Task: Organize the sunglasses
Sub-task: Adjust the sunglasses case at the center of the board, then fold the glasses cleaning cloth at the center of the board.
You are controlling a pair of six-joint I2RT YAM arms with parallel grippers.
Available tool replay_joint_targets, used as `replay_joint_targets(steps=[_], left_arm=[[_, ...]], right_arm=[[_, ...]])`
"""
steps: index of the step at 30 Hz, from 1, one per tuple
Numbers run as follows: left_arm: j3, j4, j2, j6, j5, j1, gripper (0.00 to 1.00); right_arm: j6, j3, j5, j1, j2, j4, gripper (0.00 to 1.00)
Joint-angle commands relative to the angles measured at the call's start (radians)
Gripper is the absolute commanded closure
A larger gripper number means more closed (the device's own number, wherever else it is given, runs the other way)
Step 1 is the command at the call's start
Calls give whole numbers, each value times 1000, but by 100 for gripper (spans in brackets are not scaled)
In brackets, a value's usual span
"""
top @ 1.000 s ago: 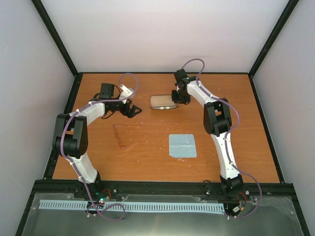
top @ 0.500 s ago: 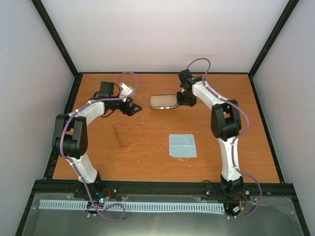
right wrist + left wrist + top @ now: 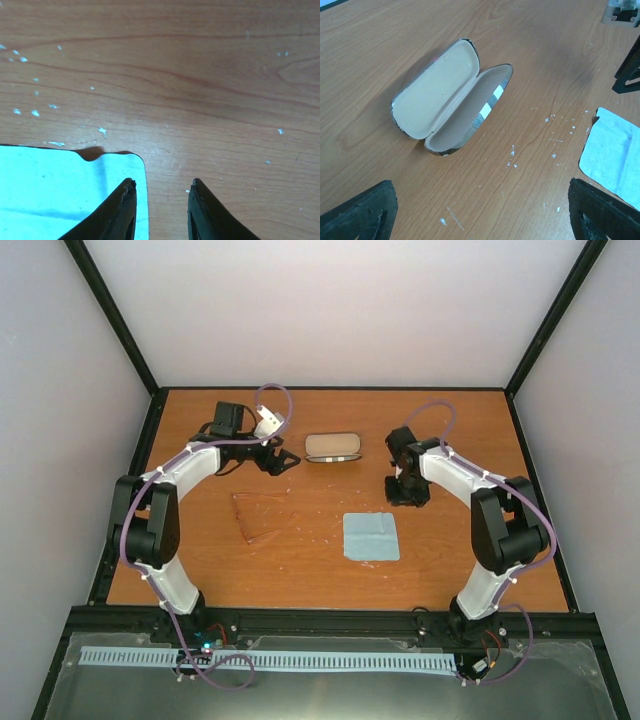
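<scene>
The sunglasses (image 3: 262, 518), thin and amber, lie faint on the wood left of centre, seen only in the top view. The striped case (image 3: 333, 446) lies open at the back, its beige lining (image 3: 452, 97) empty. A light blue cloth (image 3: 371, 536) lies flat in the middle. My left gripper (image 3: 282, 460) hovers just left of the case, jaws wide open (image 3: 480, 222) over bare wood. My right gripper (image 3: 407, 490) is low by the cloth's far right corner (image 3: 60, 195), jaws partly open (image 3: 161, 187) with nothing between; its left fingertip (image 3: 127, 192) overlaps the cloth's edge.
Wooden table (image 3: 480, 440) with small white specks, framed by black rails (image 3: 540, 480) and pale walls on three sides. The right gripper shows as a black shape (image 3: 629, 70) in the left wrist view, beyond the cloth (image 3: 615, 150).
My right arm has drawn back from the case and swung right and nearer, down to the cloth's far corner. The left gripper has edged slightly toward the case.
</scene>
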Motion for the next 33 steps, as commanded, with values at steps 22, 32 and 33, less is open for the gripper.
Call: replay_joint_targets(steps=[22, 32, 33], left_arm=[[-5, 0, -31, 11, -4, 0, 7], [-18, 13, -35, 6, -6, 0, 6], [-19, 12, -35, 6, -7, 0, 6]], right_arm=[[46, -29, -6, 67, 135, 19, 69], [42, -56, -8, 75, 172, 19, 74], [43, -57, -10, 77, 178, 18, 75]])
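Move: Behind and to the left of the right hand lies the blue cloth, its middle about 8 cm back, 8 cm left and 6 cm below; its far right corner is much closer, some 2 cm back and 2 cm left. The open sunglasses case stands roughly 18 cm ahead and 16 cm left of the right hand, about 4 cm lower. From the left hand, the cloth is around 17 cm back, 19 cm right and 15 cm down. Sinking about 4.5 cm towards the cloth's far right corner, the right hand also eases some 2 cm back and a little left, the fingertips tilting slightly back towards the base. Its fingers stay about a third open, coming close above the cloth's right edge, one over the fabric and one over bare wood; contact can't be made out. ##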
